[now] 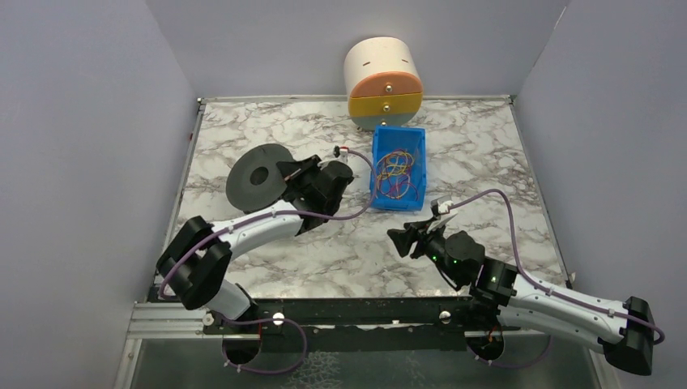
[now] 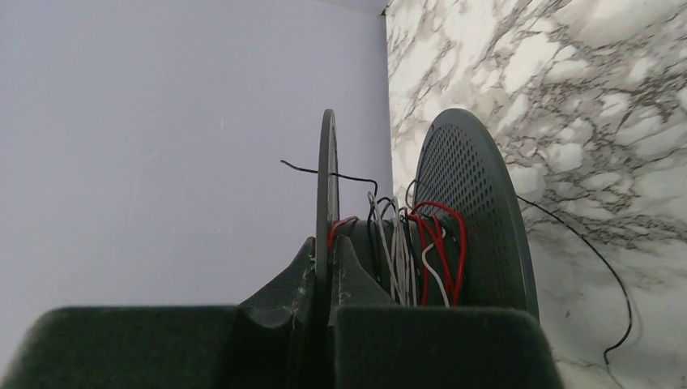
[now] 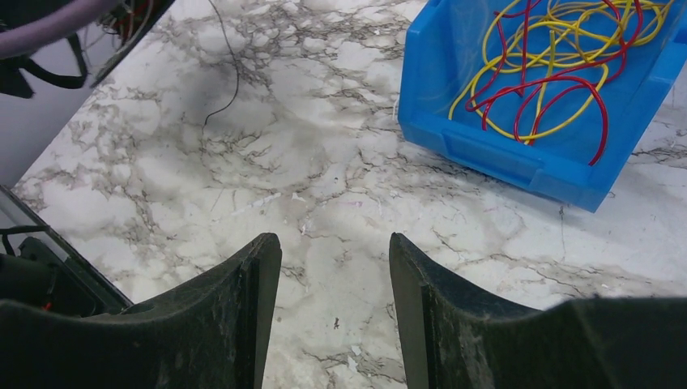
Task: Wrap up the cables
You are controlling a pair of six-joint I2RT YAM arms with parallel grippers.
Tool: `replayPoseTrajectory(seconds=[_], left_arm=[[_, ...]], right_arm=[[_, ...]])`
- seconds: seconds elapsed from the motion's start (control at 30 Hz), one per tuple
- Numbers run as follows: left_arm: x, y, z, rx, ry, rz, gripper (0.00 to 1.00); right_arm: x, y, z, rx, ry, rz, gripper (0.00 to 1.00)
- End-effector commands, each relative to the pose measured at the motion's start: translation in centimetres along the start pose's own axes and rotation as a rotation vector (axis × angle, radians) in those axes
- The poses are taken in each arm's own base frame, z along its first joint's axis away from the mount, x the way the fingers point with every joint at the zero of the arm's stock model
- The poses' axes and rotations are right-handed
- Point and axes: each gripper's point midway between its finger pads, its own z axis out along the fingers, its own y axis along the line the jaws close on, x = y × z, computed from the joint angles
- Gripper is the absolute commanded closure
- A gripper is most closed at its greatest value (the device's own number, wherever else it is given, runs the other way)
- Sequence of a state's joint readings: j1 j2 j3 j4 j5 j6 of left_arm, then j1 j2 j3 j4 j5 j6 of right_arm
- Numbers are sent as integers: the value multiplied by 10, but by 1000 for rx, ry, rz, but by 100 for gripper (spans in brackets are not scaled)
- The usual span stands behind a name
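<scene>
My left gripper [image 1: 285, 172] [image 2: 328, 243] is shut on the thin near flange of the black spool [image 1: 258, 177] [image 2: 474, 211], which is held tilted in the air over the table's left. Red cables [image 2: 441, 243] are wound on the spool's core with white and black wires. More red cables [image 3: 567, 81] [image 1: 394, 166] lie tangled with yellow ones in the blue bin [image 1: 377, 162] [image 3: 518, 154]. Well above the marble, below and in front of the bin, my right gripper [image 1: 403, 239] [image 3: 334, 243] is open with nothing between its fingers.
A loose black wire [image 2: 599, 259] [image 3: 231, 73] trails from the spool across the table. A round cream, orange and yellow drawer unit [image 1: 384, 81] stands at the back edge behind the bin. Grey walls close in on three sides.
</scene>
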State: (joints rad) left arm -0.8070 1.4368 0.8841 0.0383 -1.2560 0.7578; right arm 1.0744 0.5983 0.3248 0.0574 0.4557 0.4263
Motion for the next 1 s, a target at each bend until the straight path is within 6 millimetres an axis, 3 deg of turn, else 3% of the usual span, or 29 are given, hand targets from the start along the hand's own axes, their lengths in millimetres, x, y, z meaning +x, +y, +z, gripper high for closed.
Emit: replayPoseTrajectory(seconds=[0.0, 0.47, 0.97], left_arm=[[-25, -7, 6, 11, -9, -58, 100], [-58, -86, 21, 62, 6, -28, 100], [-59, -147, 31, 75, 52, 57, 100]], right_arm=[[-8, 2, -1, 3, -29, 41, 43], [-3, 10, -5, -52, -15, 72, 43], [11, 3, -8, -41, 11, 88, 43]])
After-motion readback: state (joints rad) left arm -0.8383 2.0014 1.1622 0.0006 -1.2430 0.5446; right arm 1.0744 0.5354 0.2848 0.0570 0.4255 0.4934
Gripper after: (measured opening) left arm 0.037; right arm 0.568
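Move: The left hand still pinches the spool by its upper flange, the spool's middle some 6 cm to its left, 3 cm ahead and 3 cm below. The bare marble it is taken to lies about 8 cm ahead, 2 cm right and 19 cm down. The blue box is roughly 27 cm right, 11 cm ahead and 16 cm lower. From the right hand that marble is about 18 cm ahead, 24 cm left and 12 cm below. Keeping its pinch on the rim of the spool's upper flange, the left hand lowers the spool, lying nearly flat, about 12 cm towards the marble left of the blue box. It carries the spool some 8 cm right and 5 cm forward on the way, tips slightly downward, and slows towards the end. ##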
